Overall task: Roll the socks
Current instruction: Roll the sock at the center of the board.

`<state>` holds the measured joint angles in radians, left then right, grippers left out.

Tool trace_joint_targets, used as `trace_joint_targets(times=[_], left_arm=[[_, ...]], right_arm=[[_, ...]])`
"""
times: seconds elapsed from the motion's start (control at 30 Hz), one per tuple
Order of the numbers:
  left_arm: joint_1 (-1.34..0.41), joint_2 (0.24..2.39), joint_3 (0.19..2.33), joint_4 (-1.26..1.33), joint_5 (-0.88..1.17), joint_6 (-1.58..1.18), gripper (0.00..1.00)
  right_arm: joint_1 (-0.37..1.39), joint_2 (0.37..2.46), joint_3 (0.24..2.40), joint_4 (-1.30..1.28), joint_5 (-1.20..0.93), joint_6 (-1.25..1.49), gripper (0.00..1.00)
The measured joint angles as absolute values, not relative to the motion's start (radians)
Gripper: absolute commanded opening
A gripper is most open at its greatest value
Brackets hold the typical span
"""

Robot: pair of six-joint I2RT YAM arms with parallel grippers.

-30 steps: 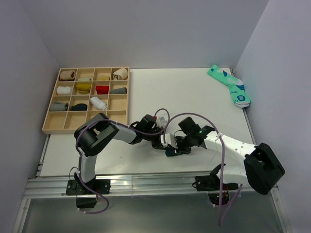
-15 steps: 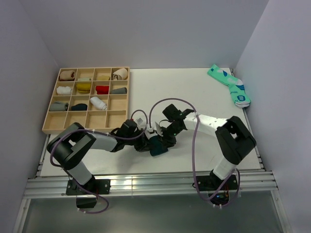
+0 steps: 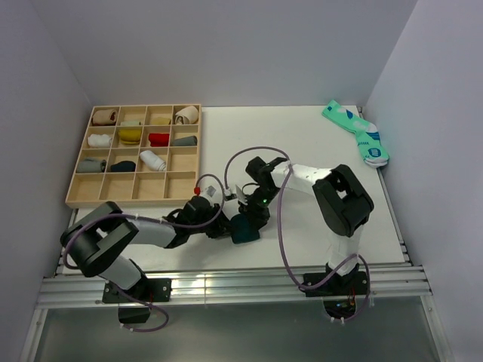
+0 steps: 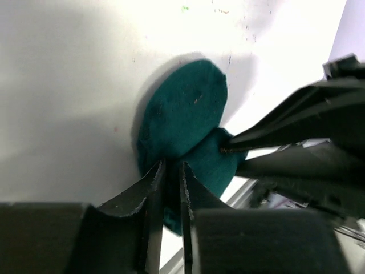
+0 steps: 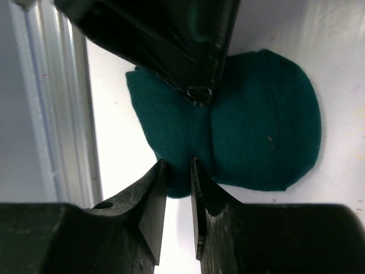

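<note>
The socks show as one dark green bundle (image 3: 246,228) lying on the white table near its front edge, folded into a rounded lump (image 4: 185,117). My left gripper (image 3: 229,225) reaches it from the left, and its jaws (image 4: 171,166) stand a narrow slit apart with green fabric between them. My right gripper (image 3: 252,214) comes in from the upper right and pinches the bundle's lower edge (image 5: 178,164). In the right wrist view the left gripper's black fingertips (image 5: 197,91) press on the green sock (image 5: 256,128) from above.
A wooden compartment tray (image 3: 128,202) with several rolled socks sits at the back left. A mint-green pair (image 3: 359,136) lies at the far right corner. The metal rail (image 3: 226,283) runs along the table's front edge, close below the bundle.
Both grippers and the green bundle have shifted left along the table. The left arm has drawn back to the left and folded. The right arm has swung in from the right, its jaws narrowing on the sock.
</note>
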<state>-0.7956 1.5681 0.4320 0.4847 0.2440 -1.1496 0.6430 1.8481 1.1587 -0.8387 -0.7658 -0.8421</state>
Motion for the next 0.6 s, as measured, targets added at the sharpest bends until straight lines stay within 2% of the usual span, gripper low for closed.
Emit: trace_joint_targets(times=[0.37,0.43,0.6], left_arm=[[-0.869,1.282,0.311,0.459,0.002,-1.029,0.32],[-0.888,1.241,0.300,0.478,-0.017,-0.998,0.37],[-0.949,1.216,0.284,0.551,-0.023,-0.872,0.41]], right_arm=[[0.601,1.996,1.249,-1.072,-0.804,-0.825,0.27],[0.596,2.013,1.259,-1.096,-0.802,-0.816,0.27],[0.595,2.028,1.274,-1.113,-0.789,-0.788,0.27]])
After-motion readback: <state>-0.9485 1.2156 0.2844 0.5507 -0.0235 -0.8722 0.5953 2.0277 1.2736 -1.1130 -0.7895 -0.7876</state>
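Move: My right hand already pinches the right-hand end of the rolled part of the green sock; the sock's middle is about 3 cm to its left, 2 cm ahead and 1 cm lower. From my left hand, with fingertips slightly parted at the roll's left end, that middle lies about 4 cm to the right, 2 cm ahead and 1 cm below. In the wooden box, the white rolled sock lies roughly 21 cm ahead and 25 cm left of my left hand. I back my left fingertips off the roll's left end, first leftward about 2 cm, then mostly up to some 6 cm, opening the fingers wider as they tip up towards level and swing forward. My right hand keeps its pinch and drags the sock right and back about 3 cm, sinking slightly while its fingers swing back some 20 degrees. ##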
